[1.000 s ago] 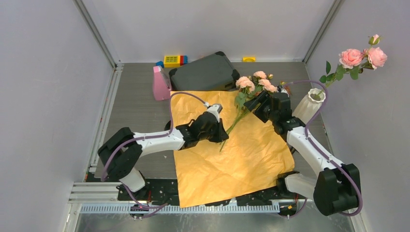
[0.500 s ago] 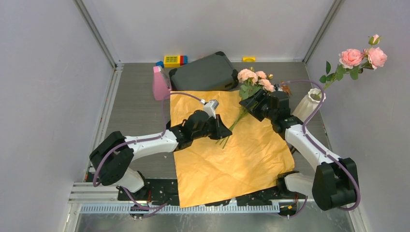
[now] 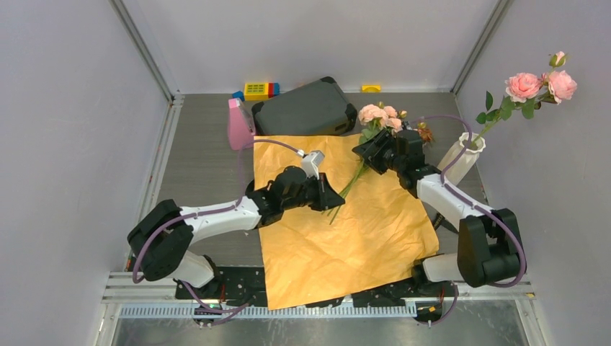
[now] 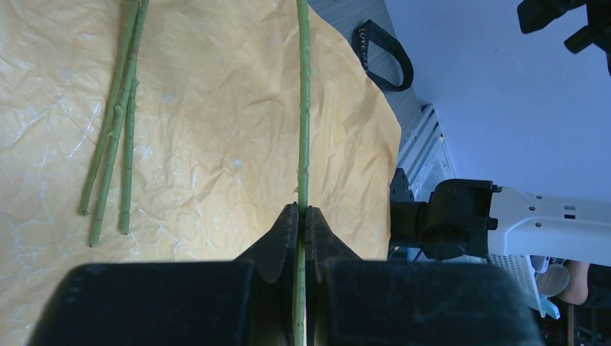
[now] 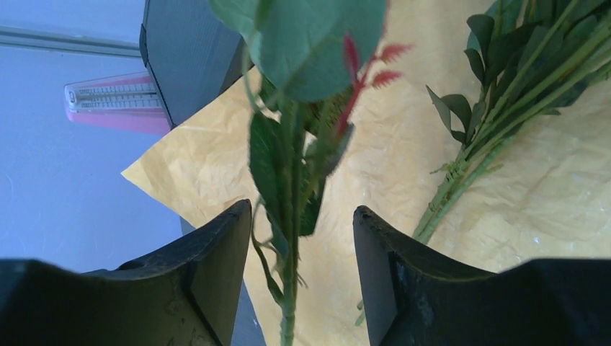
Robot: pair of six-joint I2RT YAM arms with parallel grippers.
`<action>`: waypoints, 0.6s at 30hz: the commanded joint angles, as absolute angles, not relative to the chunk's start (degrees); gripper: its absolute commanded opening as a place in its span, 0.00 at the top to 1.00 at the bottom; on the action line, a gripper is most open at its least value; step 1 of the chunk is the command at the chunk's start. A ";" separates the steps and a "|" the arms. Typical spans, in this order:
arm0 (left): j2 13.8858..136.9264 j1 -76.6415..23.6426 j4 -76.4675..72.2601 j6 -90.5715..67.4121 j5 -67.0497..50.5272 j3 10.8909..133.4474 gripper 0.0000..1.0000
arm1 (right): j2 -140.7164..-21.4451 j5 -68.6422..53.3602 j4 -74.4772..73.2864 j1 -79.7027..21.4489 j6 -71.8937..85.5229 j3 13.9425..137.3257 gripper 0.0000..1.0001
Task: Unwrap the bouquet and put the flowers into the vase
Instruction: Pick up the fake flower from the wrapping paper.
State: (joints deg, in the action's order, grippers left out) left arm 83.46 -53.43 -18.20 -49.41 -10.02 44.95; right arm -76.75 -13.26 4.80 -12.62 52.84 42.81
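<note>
The bouquet's orange paper (image 3: 339, 231) lies unfolded flat on the table. On it lie the flowers, pink roses (image 3: 380, 115) at the far end and loose green stems (image 4: 115, 137) running back toward me. My left gripper (image 3: 333, 200) (image 4: 303, 213) is shut on one thin green stem (image 4: 303, 108) near its cut end. My right gripper (image 3: 365, 150) (image 5: 302, 216) is open, with the leafy upper part of a stem (image 5: 292, 180) between its fingers, touching neither. The white vase (image 3: 461, 153) stands tilted at the right and holds pink roses (image 3: 534, 85).
A dark case (image 3: 306, 107) and a pink wedge-shaped object (image 3: 240, 124) sit behind the paper, with toy blocks (image 3: 258, 90) at the back wall. A black ribbon loop (image 4: 382, 61) lies just off the paper's right edge. The right wall is close beside the vase.
The right gripper has moved left and farther back along the flowers, its jaws narrowing a little. The left gripper has risen a little with the stem, and the rose heads have slid toward the back.
</note>
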 commanded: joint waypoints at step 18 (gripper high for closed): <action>79.69 -53.09 -19.47 -47.23 -11.70 44.46 1.00 | -80.34 -13.21 9.48 -11.54 50.99 49.38 0.84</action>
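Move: The leafy upper stem of the flower in my left hand is about 3 cm ahead of my right hand and 2 cm above it, lined up between its open fingers. From my left hand that spot is roughly 15 cm ahead and 7 cm to the right, about level. The remaining flowers' leafy part lies some 4 cm ahead, 5 cm right and 12 cm below my right hand; the vase stands roughly 25 cm to its right, about level fore and aft. I ease my right hand forward about 2.5 cm and slightly up, so the held flower's stem runs deeper between its fingers, and close them from well open to nearly shut, pinching the stem just below the big leaves. My left hand keeps its pinch farther down the stem, all but still. ##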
